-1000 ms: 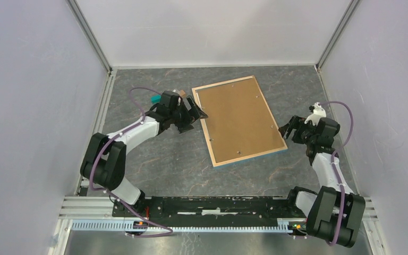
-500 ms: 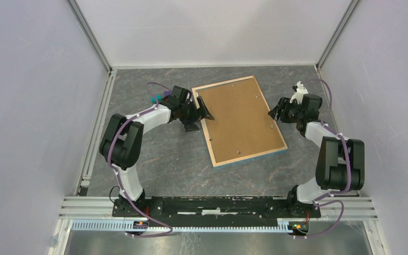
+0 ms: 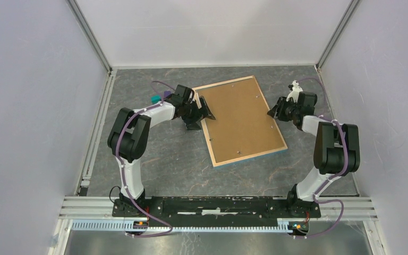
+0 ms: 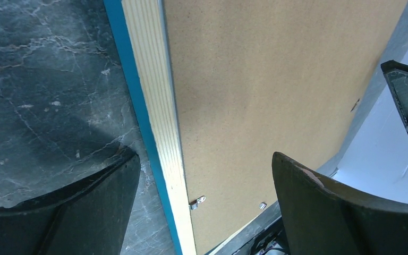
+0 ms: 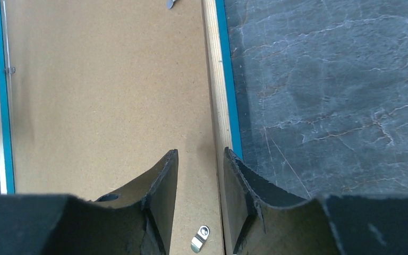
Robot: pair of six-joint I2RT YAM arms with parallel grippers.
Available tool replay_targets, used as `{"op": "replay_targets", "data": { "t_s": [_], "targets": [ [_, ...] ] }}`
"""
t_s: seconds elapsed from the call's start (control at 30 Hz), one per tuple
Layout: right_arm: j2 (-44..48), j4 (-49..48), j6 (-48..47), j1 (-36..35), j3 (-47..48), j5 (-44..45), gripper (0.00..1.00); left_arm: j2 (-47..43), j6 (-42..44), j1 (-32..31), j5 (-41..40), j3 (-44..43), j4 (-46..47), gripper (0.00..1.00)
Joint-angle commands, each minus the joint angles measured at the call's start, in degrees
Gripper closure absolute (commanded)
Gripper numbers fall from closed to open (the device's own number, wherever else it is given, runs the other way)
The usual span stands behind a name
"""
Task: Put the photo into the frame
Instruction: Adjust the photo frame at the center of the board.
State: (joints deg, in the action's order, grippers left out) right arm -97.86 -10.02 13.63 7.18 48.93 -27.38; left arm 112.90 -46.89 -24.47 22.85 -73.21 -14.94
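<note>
The frame (image 3: 206,129) lies face down on the table, pale wood back up and a blue edge showing, with a brown backing board (image 3: 239,119) set in it. The photo is hidden. My left gripper (image 3: 201,117) is open and straddles the frame's left rail (image 4: 159,106) near its far corner, one finger over the table, the other over the board (image 4: 260,79). My right gripper (image 3: 273,112) hangs over the frame's right rail (image 5: 216,79), its jaws narrowly apart. A small metal turn clip (image 5: 200,238) lies on the board between its fingers, untouched.
A teal object (image 3: 154,99) sits on the table behind the left arm. Another turn clip (image 4: 197,202) sits on the left rail. Grey walls close in the table on three sides, with an aluminium rail (image 3: 98,122) along its left edge.
The right gripper has moved up along the frame's right edge and its jaws have narrowed. The left gripper has shifted right onto the frame's left rail, still wide open.
</note>
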Motion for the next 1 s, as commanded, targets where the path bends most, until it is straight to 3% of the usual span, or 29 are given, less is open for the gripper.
{"op": "replay_targets", "data": {
  "t_s": [0.0,0.4,0.63,0.7,0.87,0.97],
  "targets": [
    [-1.1,-2.0,-1.1,-0.9,1.3,-0.9,0.57,0.8,3.8,0.2,0.1,-2.4,0.0,0.00],
    [-1.5,-2.7,-0.7,-4.5,-1.2,-3.8,0.56,3.0,3.6,0.2,3.1,-3.6,0.7,0.00],
    [2.6,-15.4,9.2,-4.9,-4.3,-16.0,0.51,3.6,4.3,0.2,3.2,-4.4,-0.2,0.00],
    [3.2,-11.4,5.8,-4.6,-2.5,-13.6,0.45,3.4,4.9,0.3,2.3,-4.8,-1.4,0.00],
    [3.1,5.1,-2.5,-3.4,3.4,7.9,0.23,2.0,5.8,1.3,0.7,-4.3,-2.8,0.00],
    [0.9,7.3,-1.8,-2.5,4.2,11.2,0.20,2.2,5.8,1.5,2.0,-4.4,-2.7,0.00]
  ]
}}
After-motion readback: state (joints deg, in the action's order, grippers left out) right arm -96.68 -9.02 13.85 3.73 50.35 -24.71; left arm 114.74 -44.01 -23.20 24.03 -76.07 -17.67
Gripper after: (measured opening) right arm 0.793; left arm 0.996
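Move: The photo frame's centre lies about 16 cm to the right hand's left, 2 cm back and 3 cm below it. The frame's right rail runs almost under that hand, about 1 cm to its right; the nearest metal clip on the board is some 5 cm back and 1 cm left. From the left hand, the frame's centre is about 14 cm to the right, level with it and 3 cm below, with the left rail between its fingers, 2 cm left and 1 cm back. The right hand's outer finger pushes the frame's right rail leftward as the hand sinks 1 cm, then travels about 3.5 cm left in all, rising and rolling slightly towards the end. It springs back some 1.5 cm right, fingers opening wide and clear of the rail. The left hand waits low and wide open as a stop, nudging right, then giving about 1 cm left as the rail meets its outer finger. ##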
